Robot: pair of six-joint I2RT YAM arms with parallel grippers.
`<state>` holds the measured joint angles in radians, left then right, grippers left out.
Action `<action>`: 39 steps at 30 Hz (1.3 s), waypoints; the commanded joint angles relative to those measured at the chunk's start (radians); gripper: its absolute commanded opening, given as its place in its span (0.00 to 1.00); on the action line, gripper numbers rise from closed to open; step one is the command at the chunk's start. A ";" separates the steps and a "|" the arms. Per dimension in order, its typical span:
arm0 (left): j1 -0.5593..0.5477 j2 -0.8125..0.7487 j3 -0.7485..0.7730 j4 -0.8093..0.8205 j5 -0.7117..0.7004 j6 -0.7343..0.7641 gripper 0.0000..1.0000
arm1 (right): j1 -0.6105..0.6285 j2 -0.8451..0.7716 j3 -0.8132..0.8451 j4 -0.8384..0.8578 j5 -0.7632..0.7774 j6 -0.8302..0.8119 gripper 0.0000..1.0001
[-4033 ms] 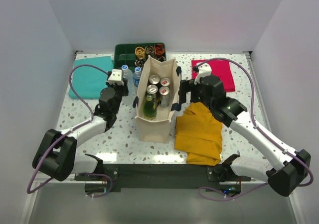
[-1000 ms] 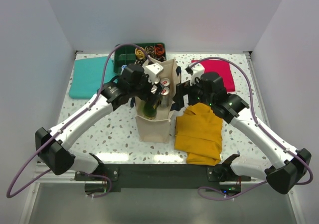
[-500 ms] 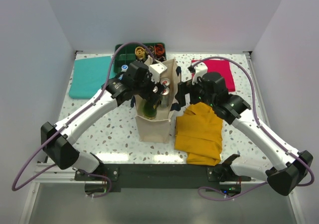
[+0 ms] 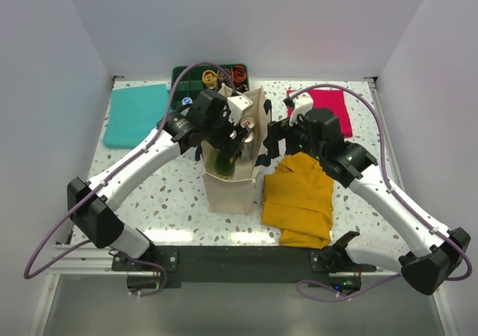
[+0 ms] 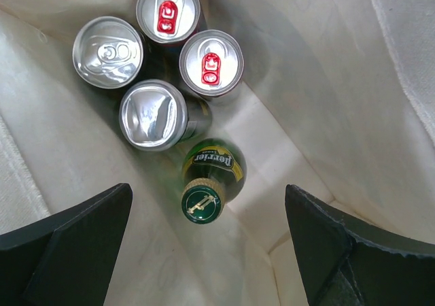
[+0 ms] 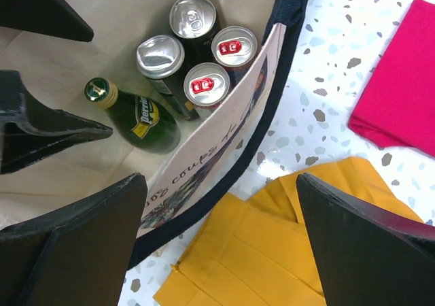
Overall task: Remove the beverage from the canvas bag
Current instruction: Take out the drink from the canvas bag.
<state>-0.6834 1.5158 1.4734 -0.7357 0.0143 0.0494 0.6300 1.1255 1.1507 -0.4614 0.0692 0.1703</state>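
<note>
The canvas bag [image 4: 228,190] stands upright mid-table with its mouth open. Inside it stand a green glass bottle [image 5: 204,200] and several cans [image 5: 153,114]; the right wrist view shows the same bottle [image 6: 136,119] and cans [image 6: 204,81]. My left gripper [image 5: 207,251] hangs open above the bag's mouth [image 4: 235,131], with the bottle cap between and below its fingers, untouched. At the bag's right rim, my right gripper [image 6: 221,245] is open and straddles the printed wall [image 6: 224,136] and navy strap. It holds nothing.
A mustard-yellow cloth [image 4: 299,198] lies right of the bag, under my right gripper. A red cloth [image 4: 328,108] is at the back right and a teal cloth [image 4: 134,112] at the back left. A green tray [image 4: 190,78] and small bottles [image 4: 187,101] sit behind the bag.
My left arm has swung from beside the bag to over its mouth, edging further right in the last second. My right gripper stays at the bag's right rim.
</note>
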 commanded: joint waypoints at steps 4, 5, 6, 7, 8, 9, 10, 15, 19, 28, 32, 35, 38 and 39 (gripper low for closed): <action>-0.015 0.046 0.048 -0.071 -0.005 0.018 1.00 | 0.000 0.020 0.037 0.041 0.007 -0.012 0.96; -0.018 0.050 0.048 -0.076 -0.004 0.020 1.00 | -0.001 0.022 0.037 0.043 0.007 -0.012 0.96; -0.018 0.058 0.050 -0.077 -0.002 0.020 0.99 | -0.001 0.025 0.037 0.043 0.009 -0.014 0.97; -0.021 0.063 0.051 -0.077 -0.002 0.021 0.99 | 0.000 0.025 0.041 0.043 0.009 -0.015 0.97; -0.022 0.067 0.054 -0.076 0.003 0.020 0.98 | 0.000 0.028 0.044 0.043 0.009 -0.017 0.97; -0.024 0.076 0.057 -0.079 0.004 0.020 0.97 | 0.000 0.034 0.047 0.041 0.007 -0.020 0.97; -0.027 0.076 0.057 -0.077 0.007 0.021 0.96 | -0.001 0.039 0.052 0.040 0.009 -0.025 0.97; -0.030 0.101 0.071 -0.109 0.001 0.017 0.87 | 0.000 0.045 0.055 0.043 0.009 -0.032 0.97; -0.031 0.104 0.077 -0.117 -0.011 0.012 0.84 | 0.000 0.048 0.047 0.046 0.003 -0.029 0.97; -0.031 0.122 0.114 -0.156 -0.039 -0.002 0.72 | -0.001 0.051 0.043 0.044 0.017 -0.032 0.97; -0.031 0.121 0.107 -0.160 -0.036 -0.010 0.71 | -0.001 0.063 0.052 0.026 0.035 -0.031 0.97; -0.031 0.119 0.108 -0.168 -0.059 -0.023 0.72 | 0.000 0.068 0.052 0.026 0.032 -0.032 0.97; -0.031 0.126 0.120 -0.192 -0.086 -0.034 0.73 | -0.001 0.069 0.052 0.026 0.029 -0.032 0.97; -0.031 0.123 0.116 -0.195 -0.088 -0.034 0.73 | -0.001 0.068 0.053 0.026 0.029 -0.032 0.97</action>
<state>-0.7097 1.6386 1.5475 -0.8932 -0.0334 0.0368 0.6300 1.1934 1.1629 -0.4515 0.0853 0.1524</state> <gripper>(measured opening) 0.732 0.968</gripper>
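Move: The green bottle stands in the bag almost under the left hand, about 1 cm back and 1 cm to its left, its middle some 13 cm lower. The dented can is about 7 cm ahead and 1 cm left, the nearer red-tab can 7 cm ahead and 4 cm right, both roughly 14 cm below. From the right hand the bottle lies about 13 cm to the left, level with it, and 18 cm down. Bring the left gripper down about 4 cm into the bag towards the green bottle's cap, easing back 1 cm and tipping the fingers some 10 degrees steeper. Then hold near that height with the cap between the finger tips, while the fingers narrow from wide open to about three quarters, not yet gripping. ##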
